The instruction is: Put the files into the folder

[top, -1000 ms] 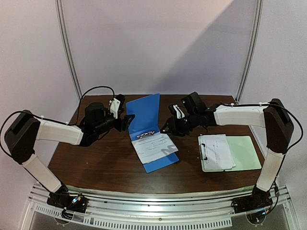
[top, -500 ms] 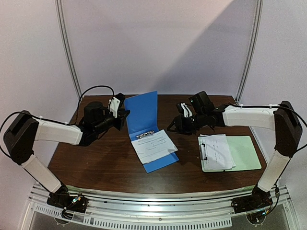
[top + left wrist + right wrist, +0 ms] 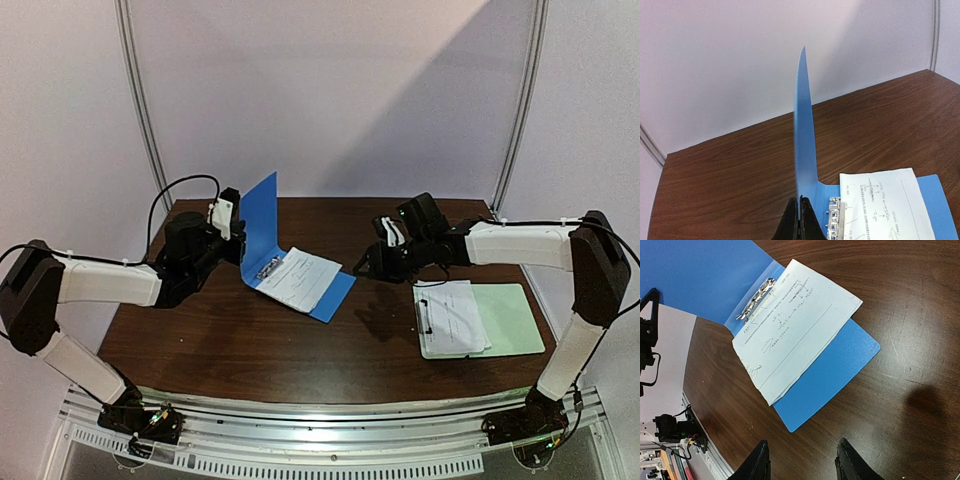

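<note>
The blue folder [image 3: 332,289] lies open on the table, its cover [image 3: 260,214] standing almost upright. My left gripper [image 3: 241,244] is shut on the cover's left edge about midway up; in the left wrist view the fingertips [image 3: 801,204] pinch the thin blue sheet [image 3: 803,125]. The files [image 3: 301,277] lie on the folder's flat half beside the metal clip [image 3: 834,218]. In the right wrist view the files [image 3: 790,322] show as a small stack overlapping the blue base [image 3: 840,365]. My right gripper [image 3: 371,263] hovers open to the right of the folder, nothing between its fingers [image 3: 760,460].
A pale green clipboard [image 3: 512,318] with a white printed sheet [image 3: 451,315] lies at the right of the table. Both arms reach in from the near corners. The table's left edge runs close behind the left gripper.
My left gripper has shut on the folder cover and drawn it left; the folder has slid and turned with the files on it. The right gripper pulled back slightly to the right.
</note>
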You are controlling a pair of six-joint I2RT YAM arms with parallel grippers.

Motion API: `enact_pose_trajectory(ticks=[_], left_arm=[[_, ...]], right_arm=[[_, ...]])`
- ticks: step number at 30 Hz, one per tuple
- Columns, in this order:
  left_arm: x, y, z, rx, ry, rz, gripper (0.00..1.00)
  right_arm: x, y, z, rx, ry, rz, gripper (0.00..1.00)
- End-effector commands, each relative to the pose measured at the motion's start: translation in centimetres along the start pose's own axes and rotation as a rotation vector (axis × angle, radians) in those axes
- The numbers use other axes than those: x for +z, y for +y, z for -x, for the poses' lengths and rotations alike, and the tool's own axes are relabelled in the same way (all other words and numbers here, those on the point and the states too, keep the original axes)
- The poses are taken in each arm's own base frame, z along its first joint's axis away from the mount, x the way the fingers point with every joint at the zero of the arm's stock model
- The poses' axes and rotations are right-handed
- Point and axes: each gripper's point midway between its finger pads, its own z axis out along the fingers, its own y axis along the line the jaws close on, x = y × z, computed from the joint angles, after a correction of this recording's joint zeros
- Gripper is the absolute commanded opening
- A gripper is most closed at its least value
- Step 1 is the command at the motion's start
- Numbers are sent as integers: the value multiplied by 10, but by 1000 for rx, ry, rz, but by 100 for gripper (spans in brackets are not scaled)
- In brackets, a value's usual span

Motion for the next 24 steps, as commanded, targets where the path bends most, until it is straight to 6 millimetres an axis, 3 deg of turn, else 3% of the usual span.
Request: enact_pose_trajectory(ticks=[1,7,15,21,24], left_arm=[[-2,17,-8,-51,25,102,0],[-10,40,-23,-143,65,312,0],[-20,42,-48,-190,128,469,0],[-28,29,-46,-212,115,390,20],[-30,21,-39,-173,103,361,36]], right_arm=[[-11,-10,13,-6,-61,-57,44],[-14,-31,16,0,-95,-142,45],[-20,-54,19,79,-120,-146,46],[-32,-67,22,109,-152,-167,48],[-36,-69,25,114,-162,-168,48]])
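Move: Pinched already between the left fingers is the near edge of the blue folder's raised cover, its middle about 7 cm ahead, 2 cm right and 8 cm below that hand. The files lie roughly 5 cm ahead, 14 cm right and 18 cm below; the metal clip, 7 cm ahead and 5 cm right. From the right hand the files are some 18 cm left, 8 cm ahead and 12 cm below; the green folder lies about 24 cm right and 6 cm back. Swinging the held cover about 5 cm to the left, the left hand turns counter-clockwise some 25 degrees to swivel the folder, then sinks about 3 cm and eases back slightly as its fingers begin to open around the cover's edge. Meanwhile the empty right hand withdraws from the files, about 7 cm to the right, drifting forward and down, fingers half open. ##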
